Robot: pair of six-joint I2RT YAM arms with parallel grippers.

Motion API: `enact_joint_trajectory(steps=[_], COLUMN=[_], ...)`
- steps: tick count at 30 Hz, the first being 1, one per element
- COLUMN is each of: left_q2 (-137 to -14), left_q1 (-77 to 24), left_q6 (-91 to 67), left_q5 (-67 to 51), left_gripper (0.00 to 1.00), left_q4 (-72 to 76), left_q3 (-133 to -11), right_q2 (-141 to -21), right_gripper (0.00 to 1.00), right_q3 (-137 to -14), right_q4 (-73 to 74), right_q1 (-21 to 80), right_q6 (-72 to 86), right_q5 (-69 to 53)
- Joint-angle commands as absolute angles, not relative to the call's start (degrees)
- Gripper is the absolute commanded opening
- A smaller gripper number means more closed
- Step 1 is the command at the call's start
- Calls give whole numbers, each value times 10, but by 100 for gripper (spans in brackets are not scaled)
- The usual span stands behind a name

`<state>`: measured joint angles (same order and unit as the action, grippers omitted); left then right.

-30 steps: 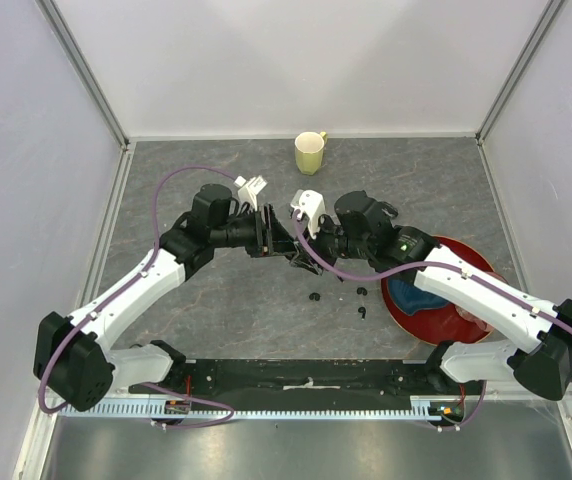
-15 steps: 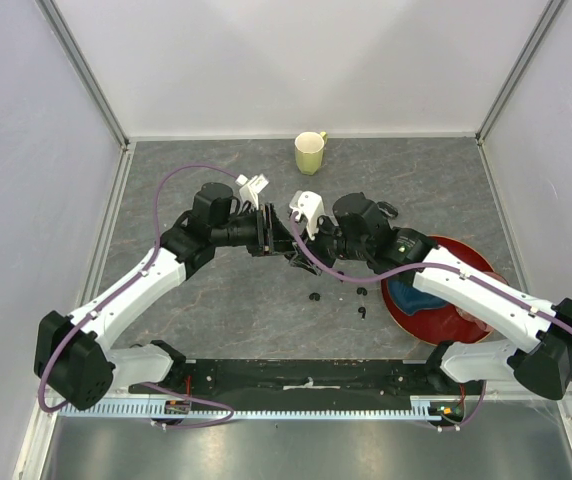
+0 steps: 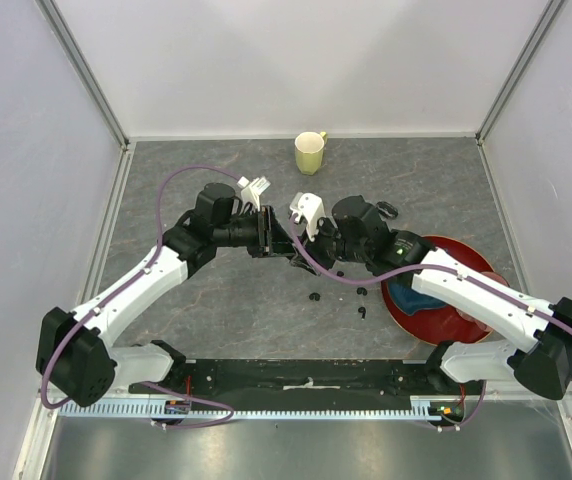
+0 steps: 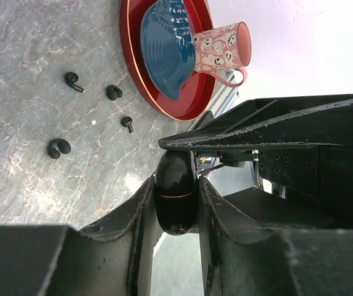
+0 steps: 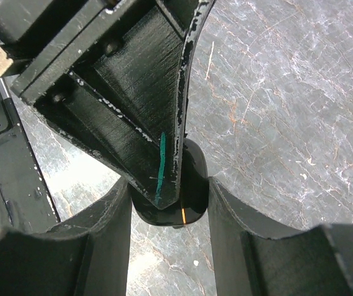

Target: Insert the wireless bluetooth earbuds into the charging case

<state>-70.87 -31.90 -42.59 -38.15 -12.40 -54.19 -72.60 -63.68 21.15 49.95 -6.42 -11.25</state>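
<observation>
The charging case (image 4: 175, 203), a glossy black pod with a thin orange seam, is closed and held above the table. My left gripper (image 4: 175, 182) is shut on it. My right gripper (image 5: 169, 185) meets it from the other side, its fingers pressed against the case (image 5: 195, 179). In the top view the two grippers (image 3: 284, 245) (image 3: 302, 250) meet at the table's middle and the case is hidden between them. Four small black hooked earbuds lie loose on the table (image 4: 71, 80) (image 4: 113, 92) (image 4: 127, 122) (image 4: 58, 148). All four show from above (image 3: 314, 297) (image 3: 362, 291) (image 3: 362, 312).
A red plate (image 3: 403, 312) with a blue bowl (image 3: 411, 295) sits at the right under my right arm. A pink patterned mug (image 4: 220, 49) lies on that plate. A yellow-green mug (image 3: 310, 152) stands at the back centre.
Both grippers have hardly moved, still joined on the case. The earbuds have not moved.
</observation>
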Motion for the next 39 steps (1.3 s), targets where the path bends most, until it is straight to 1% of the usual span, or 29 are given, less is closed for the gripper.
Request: enact_joint_trajectory(steps=[1, 2, 3, 6, 7, 8, 9, 10, 11, 12, 13, 15, 16, 19, 22, 28, 31, 34, 36, 38, 39], left_q2=[-714, -714, -715, -715, -713, -711, -708, -708, -701, -700, -699, -693, -693, -686, -679, -647, -623, -582, -551, -527, -500], left_q1=[-321, -321, -321, -321, -321, -321, -321, -321, -321, -321, -321, -321, -320, -319, -318, -310, -307, -306, -306, -307, -307], left_q6=[-411, -411, -411, -410, -410, -410, -410, -406, -405, -404, -403, -401, -399, -397, -391, -347, -324, -303, -287, -276, -265], left_q5=[-419, -422, -424, -439, -441, -441, -439, -436, -426, -419, -411, -395, -389, -367, -343, -245, -208, -161, -151, -145, -146], left_gripper=[16, 11, 2, 2, 2, 2, 2, 2, 2, 2, 2, 2, 2, 2, 2, 2, 2, 2, 2, 2, 2], left_q4=[-116, -114, -112, -92, -89, -84, -81, -81, -82, -82, -83, -86, -89, -92, -104, -162, -172, -170, -152, -131, -96], left_q3=[-565, -565, -564, -558, -556, -554, -553, -552, -548, -547, -545, -541, -539, -535, -539, -558, -559, -554, -544, -524, -515], right_q2=[-717, -716, -715, -715, -715, -714, -712, -710, -706, -702, -700, -693, -688, -672, -653, -589, -556, -550, -563, -596, -605], right_gripper=[8, 8, 9, 11, 14, 20, 28, 34, 37, 44, 61, 68, 78, 89, 94, 97, 98, 98, 98, 98, 98], right_q3=[-633, -631, -629, -628, -627, -626, -624, -623, -620, -617, -616, -614, -612, -606, -598, -572, -558, -562, -572, -595, -599], right_q4=[175, 172, 170, 162, 162, 160, 157, 152, 149, 146, 144, 146, 145, 148, 151, 153, 132, 127, 141, 153, 150], right_q1=[503, 502, 503, 502, 502, 502, 503, 502, 502, 502, 502, 502, 502, 502, 502, 501, 493, 462, 415, 366, 353], right_q6=[-62, -62, -62, -54, -52, -49, -41, -40, -37, -34, -33, -33, -33, -33, -29, -2, 59, 133, 207, 263, 296], right_q5=[-105, -106, -105, -104, -103, -100, -98, -97, -96, -94, -89, -83, -79, -75, -78, -33, 49, 70, 33, -52, -85])
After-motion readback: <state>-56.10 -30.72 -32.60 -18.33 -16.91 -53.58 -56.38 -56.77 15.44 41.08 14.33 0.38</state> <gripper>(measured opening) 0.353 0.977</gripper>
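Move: Between the two grippers, the charging case is already pinched by both: its middle lies about 2 cm to the right of the left hand's point and about 2 cm to the left of the right hand's. Down on the table, roughly 21 cm below both hands, the nearest earbud is about 4 cm back and 3 cm right of the right hand. A second earbud is some 9 cm right and 1 cm ahead, and a third about 14 cm right and 3 cm back. Opening wide, the right fingers let go of the charging case and the right hand backs off up and to the right, about 10 cm in all, coming forward a little at the end as it swings clockwise and its fingertips lift. The left fingers keep their grip and carry the case about 6 cm left and then 4 cm up, slightly forward too, with the wrist turning some 25 degrees. ##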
